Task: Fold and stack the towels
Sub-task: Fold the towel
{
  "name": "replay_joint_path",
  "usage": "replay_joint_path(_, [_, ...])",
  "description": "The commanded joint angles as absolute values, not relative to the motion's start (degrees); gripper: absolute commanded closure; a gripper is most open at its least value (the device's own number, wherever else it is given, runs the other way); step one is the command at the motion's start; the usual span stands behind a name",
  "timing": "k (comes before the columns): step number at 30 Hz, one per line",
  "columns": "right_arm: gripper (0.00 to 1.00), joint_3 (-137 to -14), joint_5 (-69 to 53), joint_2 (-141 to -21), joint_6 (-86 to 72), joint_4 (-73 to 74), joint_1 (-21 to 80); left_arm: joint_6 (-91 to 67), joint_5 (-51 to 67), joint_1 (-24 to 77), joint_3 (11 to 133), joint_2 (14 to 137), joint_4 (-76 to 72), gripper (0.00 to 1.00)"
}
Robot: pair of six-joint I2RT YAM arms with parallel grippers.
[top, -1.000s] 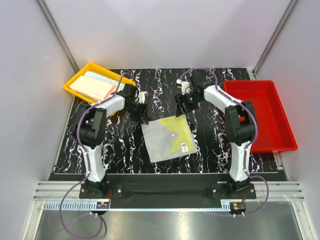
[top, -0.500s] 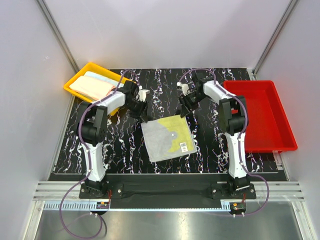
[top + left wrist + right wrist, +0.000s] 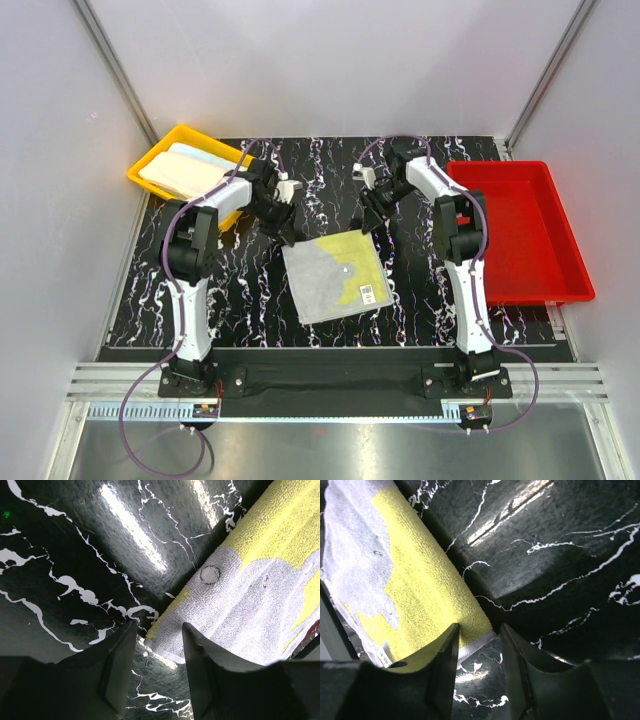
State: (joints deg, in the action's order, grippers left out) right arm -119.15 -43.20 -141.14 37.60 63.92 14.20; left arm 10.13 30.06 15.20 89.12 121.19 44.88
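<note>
One towel (image 3: 335, 275), grey-white with yellow patches, lies flat in the middle of the black marbled table (image 3: 420, 290). My left gripper (image 3: 289, 234) is down at its far left corner. In the left wrist view the left gripper (image 3: 159, 650) stands open, and the towel's (image 3: 250, 605) corner lies on the table between the jaws. My right gripper (image 3: 366, 224) is at the far right corner. In the right wrist view the right gripper (image 3: 479, 650) is open, and the towel's (image 3: 420, 590) white-hemmed yellow corner reaches into the gap. Folded towels (image 3: 185, 172), pale pink and light blue, rest in the yellow tray.
The yellow tray (image 3: 140, 178) stands at the far left corner of the table. A red tray (image 3: 520, 230) with nothing in it stands along the right side. Grey walls close in the back and sides.
The right gripper's jaws have narrowed around the towel's corner. Both wrists have shifted slightly at the far corners. The towel has not moved.
</note>
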Motion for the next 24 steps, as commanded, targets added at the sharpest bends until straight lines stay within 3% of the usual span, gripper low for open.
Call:
replay_joint_path(1, [0.55,-123.4,-45.6,-142.8,41.1,69.3,14.1,13.0,31.8,15.0,90.5,122.8,47.3,0.52])
replay_joint_path(3, [0.57,-124.0,-45.4,-143.0,41.6,69.8,14.1,13.6,32.8,14.9,90.5,122.7,47.7,0.52])
replay_joint_path(8, [0.89,-124.0,-45.4,-143.0,43.3,70.5,14.1,14.9,33.0,14.8,89.9,123.0,48.7,0.52])
replay_joint_path(11, [1.00,-122.9,-44.2,-142.5,43.3,69.4,14.1,15.5,33.4,14.8,88.9,122.3,48.0,0.52])
replay_joint_path(16, [1.00,-119.5,-43.3,-140.6,41.7,65.9,13.4,16.3,35.3,14.8,88.7,122.3,47.4,0.54])
replay_joint_path(19, [1.00,-116.9,-43.0,-139.0,41.0,63.3,13.2,16.3,37.2,14.8,89.2,123.4,47.3,0.70])
replay_joint_path(21, [1.00,-116.1,-42.7,-138.2,40.7,62.0,13.1,16.5,37.7,14.8,90.6,124.2,48.0,0.89])
replay_joint_path(24, [1.00,-115.8,-41.8,-137.0,40.1,61.0,12.7,15.7,37.6,14.8,93.4,125.5,49.3,1.00])
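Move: The grey-and-yellow towel's far left corner sits almost at the left gripper's tips, about 1 cm back and 1 cm below. Its far right corner lies likewise about 1 cm back and 1 cm below the right gripper. From the left gripper, the yellow bin's middle is about 13 cm ahead and 16 cm left, at roughly the same height; from the right gripper, the red bin's is level with it and some 29 cm right, at about tip height. Pinch the towel's two far corners, one per gripper. Ease the right gripper back about 1 cm while shutting its half-open fingers on its corner, then sink it about 1 cm, drifting slightly right. Draw the left gripper back about 1.5 cm over its corner with fingers still half open, and only then shut them as it dips slightly and edges right. ##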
